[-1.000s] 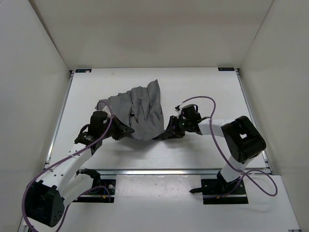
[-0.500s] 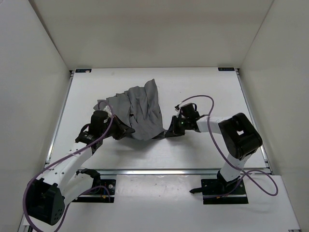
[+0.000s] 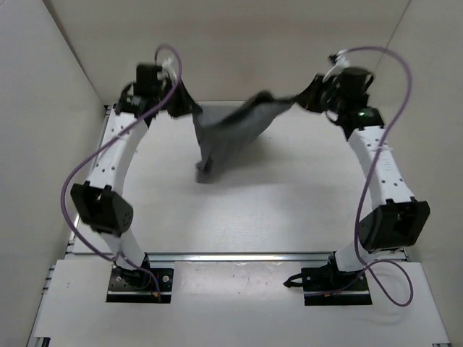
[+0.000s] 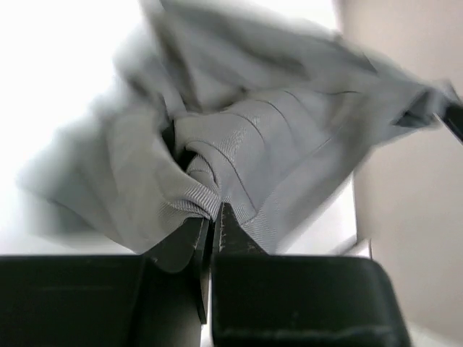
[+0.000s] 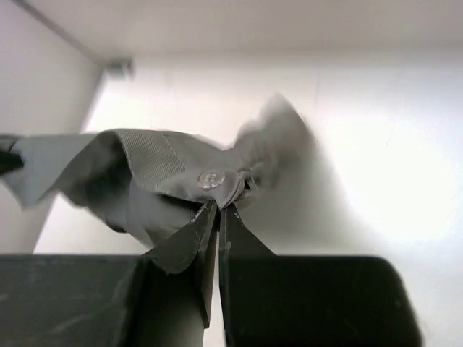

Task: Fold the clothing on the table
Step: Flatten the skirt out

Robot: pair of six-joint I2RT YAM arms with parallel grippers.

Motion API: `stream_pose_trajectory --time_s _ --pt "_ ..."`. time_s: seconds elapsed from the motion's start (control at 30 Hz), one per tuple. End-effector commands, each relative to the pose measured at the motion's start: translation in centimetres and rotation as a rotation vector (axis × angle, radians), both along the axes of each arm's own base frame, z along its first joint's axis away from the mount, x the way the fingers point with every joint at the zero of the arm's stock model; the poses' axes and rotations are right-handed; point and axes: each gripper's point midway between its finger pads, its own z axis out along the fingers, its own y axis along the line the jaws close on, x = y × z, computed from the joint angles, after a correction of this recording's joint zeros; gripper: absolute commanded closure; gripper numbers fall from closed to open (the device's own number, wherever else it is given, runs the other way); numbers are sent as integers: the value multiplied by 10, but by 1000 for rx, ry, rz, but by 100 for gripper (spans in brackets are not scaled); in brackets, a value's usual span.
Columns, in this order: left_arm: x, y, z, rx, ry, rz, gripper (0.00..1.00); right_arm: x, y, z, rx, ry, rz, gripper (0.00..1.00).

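Observation:
The grey clothing (image 3: 235, 130) hangs stretched between both grippers above the far half of the white table (image 3: 289, 195), sagging to a low point at its left-centre. My left gripper (image 3: 189, 110) is raised at the far left and shut on one corner of the clothing (image 4: 217, 166). My right gripper (image 3: 309, 95) is raised at the far right and shut on another corner of the clothing (image 5: 173, 173), just beside a small metal button (image 5: 210, 178). Whether the lowest fold touches the table I cannot tell.
White walls (image 3: 43, 94) enclose the table on the left, far and right sides. Purple cables (image 3: 394, 65) loop off both arms. Both arm bases (image 3: 137, 278) sit at the near edge.
Both arms have swung up from low near the middle of the table to the far side, lifting the clothing off the surface and spreading it between them. The right gripper closed on the cloth.

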Motion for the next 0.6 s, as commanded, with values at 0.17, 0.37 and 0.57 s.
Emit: stream_pose_trajectory --time_s 0.17,0.37,0.57 --pt "-10 12 104 20 -312 -60 100 -52 -38 106 -59 -302 -39 100" --pt "-172 12 -152 182 240 -232 100 -167 -25 -135 -25 213 34 100" --pt "-253 26 -206 144 418 -249 100 -240 5 -195 89 424 103 99"
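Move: Each gripper already pinches a waist corner of the lifted skirt. From the left gripper, the bare near table for its corner lies some 24 cm back, 2 cm left and 26 below; the skirt's body hangs level ahead, 10 cm right and 14 below, its lowest tip about 2 cm back, 1 right and 25 below. From the right gripper, its near-table spot is 23 cm back, 2 right and 29 below; the body is 3 back, 17 left and 17 below. Keep both pinches and whip the waistband up about 12–15 cm, tipping the fingers up some 20 degrees, the left gripper briefly nudging forward. Then sweep both grippers fast down and back towards the near table, roughly 35 cm down, tipping the fingers downward as they go and turning the left wrist slightly clockwise. ##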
